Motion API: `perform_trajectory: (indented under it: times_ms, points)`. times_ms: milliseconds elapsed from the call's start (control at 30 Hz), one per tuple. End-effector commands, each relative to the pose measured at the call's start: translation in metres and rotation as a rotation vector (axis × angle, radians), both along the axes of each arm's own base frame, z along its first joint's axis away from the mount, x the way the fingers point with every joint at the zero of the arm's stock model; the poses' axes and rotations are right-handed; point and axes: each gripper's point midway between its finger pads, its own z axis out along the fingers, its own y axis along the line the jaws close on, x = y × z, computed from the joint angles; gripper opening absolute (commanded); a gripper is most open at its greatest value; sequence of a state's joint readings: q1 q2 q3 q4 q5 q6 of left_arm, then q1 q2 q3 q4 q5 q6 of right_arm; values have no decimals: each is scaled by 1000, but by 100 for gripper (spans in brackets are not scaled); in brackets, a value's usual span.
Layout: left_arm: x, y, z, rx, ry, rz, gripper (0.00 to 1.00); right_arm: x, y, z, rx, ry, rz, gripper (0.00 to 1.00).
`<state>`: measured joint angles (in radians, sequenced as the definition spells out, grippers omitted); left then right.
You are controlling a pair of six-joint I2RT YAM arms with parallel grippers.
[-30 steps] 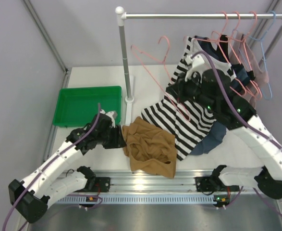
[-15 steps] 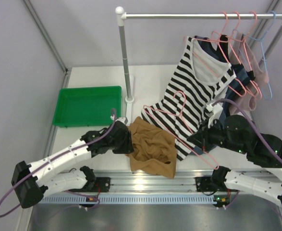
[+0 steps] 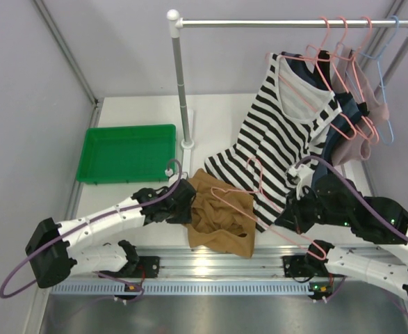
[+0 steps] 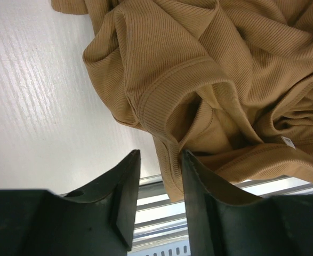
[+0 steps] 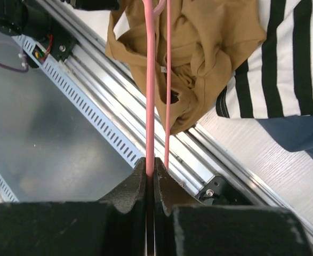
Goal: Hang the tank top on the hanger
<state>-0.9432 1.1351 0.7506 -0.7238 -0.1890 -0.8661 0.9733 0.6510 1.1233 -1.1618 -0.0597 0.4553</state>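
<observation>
The tan tank top (image 3: 221, 224) lies crumpled near the table's front edge, also seen in the left wrist view (image 4: 199, 64) and the right wrist view (image 5: 199, 48). My right gripper (image 3: 287, 214) is shut on one wire of the pink hanger (image 3: 235, 200), which stretches low over the tank top with its hook (image 3: 256, 165) over the striped top. In the right wrist view the gripper (image 5: 150, 160) pinches the hanger (image 5: 150, 80). My left gripper (image 3: 187, 203) sits at the top's left edge, its jaws (image 4: 159, 154) apart, with a hem fold between the tips against the right finger.
A black-and-white striped top (image 3: 280, 139) hangs from the rack rail (image 3: 273, 22) and drapes onto the table. Other hangers, a navy garment (image 5: 300, 138) and a blue hanger (image 3: 388, 132) are at the right. A green tray (image 3: 127, 153) is at the left, the rack pole (image 3: 181, 83) behind, the aluminium rail (image 3: 217, 264) in front.
My right gripper carried the pink hanger from near the rack down toward the front rail. My left gripper moved right to the top's edge and its jaws narrowed.
</observation>
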Motion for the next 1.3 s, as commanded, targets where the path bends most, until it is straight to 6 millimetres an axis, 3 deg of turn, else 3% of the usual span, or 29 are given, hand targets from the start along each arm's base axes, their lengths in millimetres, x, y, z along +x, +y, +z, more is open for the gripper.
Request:
perform_trajectory:
  times_ms: [0, 67, 233, 367, 800, 1067, 1267]
  points:
    - [11, -6, 7, -15, -50, 20, 40, -12, 8, -1, 18, 36, 79, 0]
    - [11, -5, 4, -3, -49, 16, 36, -14, 11, -6, 8, 50, 99, 0]
    - [11, -3, 4, 16, -53, 12, 12, -20, 20, -9, 15, 76, 157, 0]
    - [9, -3, 6, 22, -54, -4, 0, -22, 27, -12, 23, 92, 190, 0]
    - [6, -10, 41, 7, -96, -70, 0, -22, 59, -23, 71, 134, 285, 0]
    - [8, -13, 75, -7, -150, -127, 0, -1, 89, -30, 159, 47, 289, 0]
    - [7, -9, 86, 34, -173, -173, 0, 14, 107, -45, 189, 0, 287, 0]
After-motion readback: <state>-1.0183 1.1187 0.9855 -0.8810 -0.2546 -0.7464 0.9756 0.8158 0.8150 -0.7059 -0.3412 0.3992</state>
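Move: The near-left edge of the brown tank top stands between my open left fingers, only about 1 cm below them; its middle is roughly 10 cm to their right, level ahead. The held hanger's left end hovers some 7 cm right, 5 cm ahead and 10 cm above. The green tray lies about 20 cm left and 20 cm ahead. From my right hand the tank top's middle is about 15 cm left, 8 cm ahead and 20 cm down. My left fingers shut on the tank top's edge, pinch it and lift it about 7 cm, drifting slightly right. My right hand keeps its grip on the pink hanger and carries it about 8 cm left and 7 cm down over the tank top, easing back a little before coming forward again and turning some 15 degrees counter-clockwise, so the hanger's left end goes in under the raised edge. ##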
